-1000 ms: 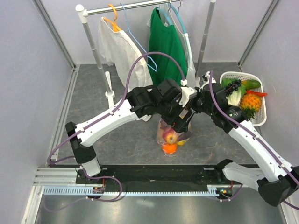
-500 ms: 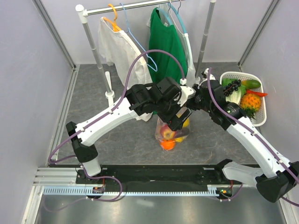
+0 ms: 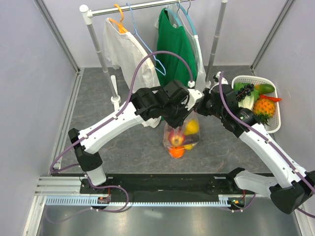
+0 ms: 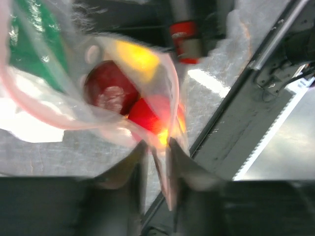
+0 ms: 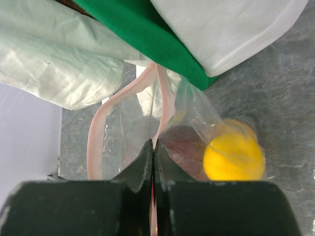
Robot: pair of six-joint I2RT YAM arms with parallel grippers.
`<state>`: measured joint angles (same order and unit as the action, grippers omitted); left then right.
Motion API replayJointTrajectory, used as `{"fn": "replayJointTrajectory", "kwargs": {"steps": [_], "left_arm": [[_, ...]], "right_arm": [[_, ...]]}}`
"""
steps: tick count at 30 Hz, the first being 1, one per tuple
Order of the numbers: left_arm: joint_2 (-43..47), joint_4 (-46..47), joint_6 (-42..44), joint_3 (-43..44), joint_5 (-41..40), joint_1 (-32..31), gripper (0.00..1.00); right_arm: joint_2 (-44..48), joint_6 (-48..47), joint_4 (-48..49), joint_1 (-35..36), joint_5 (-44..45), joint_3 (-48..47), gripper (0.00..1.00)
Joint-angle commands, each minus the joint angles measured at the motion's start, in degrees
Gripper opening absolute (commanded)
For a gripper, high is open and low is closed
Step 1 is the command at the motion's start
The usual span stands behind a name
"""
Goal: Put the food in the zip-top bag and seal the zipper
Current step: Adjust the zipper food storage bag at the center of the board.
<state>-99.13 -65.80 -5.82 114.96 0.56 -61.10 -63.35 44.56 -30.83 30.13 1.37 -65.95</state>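
Note:
The zip-top bag (image 3: 181, 140) hangs between both grippers over the grey floor, holding food: a yellow fruit (image 3: 192, 127), a red-peach one (image 3: 176, 140) and an orange one (image 3: 176, 152). My right gripper (image 3: 201, 109) is shut on the zipper (image 5: 165, 98), its tips (image 5: 154, 145) pinching the pink strip beside the yellow fruit (image 5: 231, 157). My left gripper (image 3: 180, 119) sits at the bag's other side. Its jaws (image 4: 157, 152) stand narrowly apart with the pink strip (image 4: 162, 172) between them, below a dark red fruit (image 4: 106, 91). This view is blurred.
A white oval basket (image 3: 275, 127) at the right holds more toy food, such as a pineapple (image 3: 264, 108) and dark grapes (image 3: 246, 91). A clothes rack behind carries a green garment (image 3: 174, 49) and a white shirt (image 3: 125, 44), close above the grippers.
My left gripper has moved up and to the left along the bag's top. The bag has swung and the yellow fruit has shifted up to the right. The right gripper has barely moved.

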Motion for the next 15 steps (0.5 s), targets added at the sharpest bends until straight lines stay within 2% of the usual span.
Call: {"fn": "replayJointTrajectory", "kwargs": {"steps": [1,2,3,5,6,7,8,9,11,14,15], "left_arm": [[0.78,0.24,7.3,1.15,-1.0,2.12,0.16],[1.91,-0.03,8.1,0.71,-0.82,2.47,0.05],[2.45,-0.29,9.24,0.1,2.92,2.74,0.02],[4.98,-1.34,14.68,-0.52,10.21,4.4,0.02],[6.31,-1.44,16.79,-1.92,17.65,5.02,0.02],[7.54,-1.26,20.99,-2.89,20.16,5.29,0.02],[10.33,-0.83,23.03,-3.85,21.4,5.38,0.02],[11.49,-0.56,26.62,-5.86,22.98,5.47,0.02],[15.08,-0.38,30.68,-7.63,25.1,6.43,0.02],[20.01,-0.99,39.99,-11.67,31.49,9.24,0.02],[21.6,-1.61,47.41,-12.64,32.39,9.59,0.02]], "right_arm": [[2.88,-4.03,0.86,-0.68,2.32,-2.43,0.06],[3.58,-5.6,0.68,-1.21,1.63,-2.43,0.09],[3.85,-7.1,-0.45,-1.74,0.32,-3.12,0.15],[4.2,-13.59,-2.03,-3.84,-3.28,-4.35,0.28],[4.38,-16.58,-3.52,-4.89,-5.91,-5.75,0.39],[5.33,-23.74,-3.88,-7.43,-12.98,-5.94,0.44],[6.21,-27.12,-3.71,-8.93,-17.06,-5.68,0.51],[7.01,-30.55,-3.54,-11.91,-21.54,-4.29,0.62],[8.94,-37.76,-4.23,-14.21,-29.99,-2.79,0.74],[10.18,-46.55,-6.87,-16.07,-36.5,-1.46,0.79],[11.22,-49.1,-6.96,-16.24,-38.44,-0.85,0.81]]}}
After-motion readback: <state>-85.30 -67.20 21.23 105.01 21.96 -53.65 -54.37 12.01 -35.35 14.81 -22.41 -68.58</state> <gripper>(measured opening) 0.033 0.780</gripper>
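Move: The bag's zipper rim is already at both hands: between my left hand's half-closed fingers, and pinched at another spot in my shut right fingers. From my left hand the apple in the bag lies about 18 cm below, some 1 cm ahead and 2 cm right; the orange about 4 cm back, 1 cm right and 22 cm down. The yellow fruit is about 6 cm ahead and 8 cm right of my left hand, 15 cm down. I shut my left fingers on the zipper rim, easing a little forward, then swing the pinched rim about 5 cm left, with some 4 cm back and 3 cm up, turning the hand roughly 25 degrees clockwise. Meanwhile my right hand opens wide, lets go of the rim and pulls off about 5 cm right and as much up, drawing slightly back, fingertips tipping up and swinging counter-clockwise. ##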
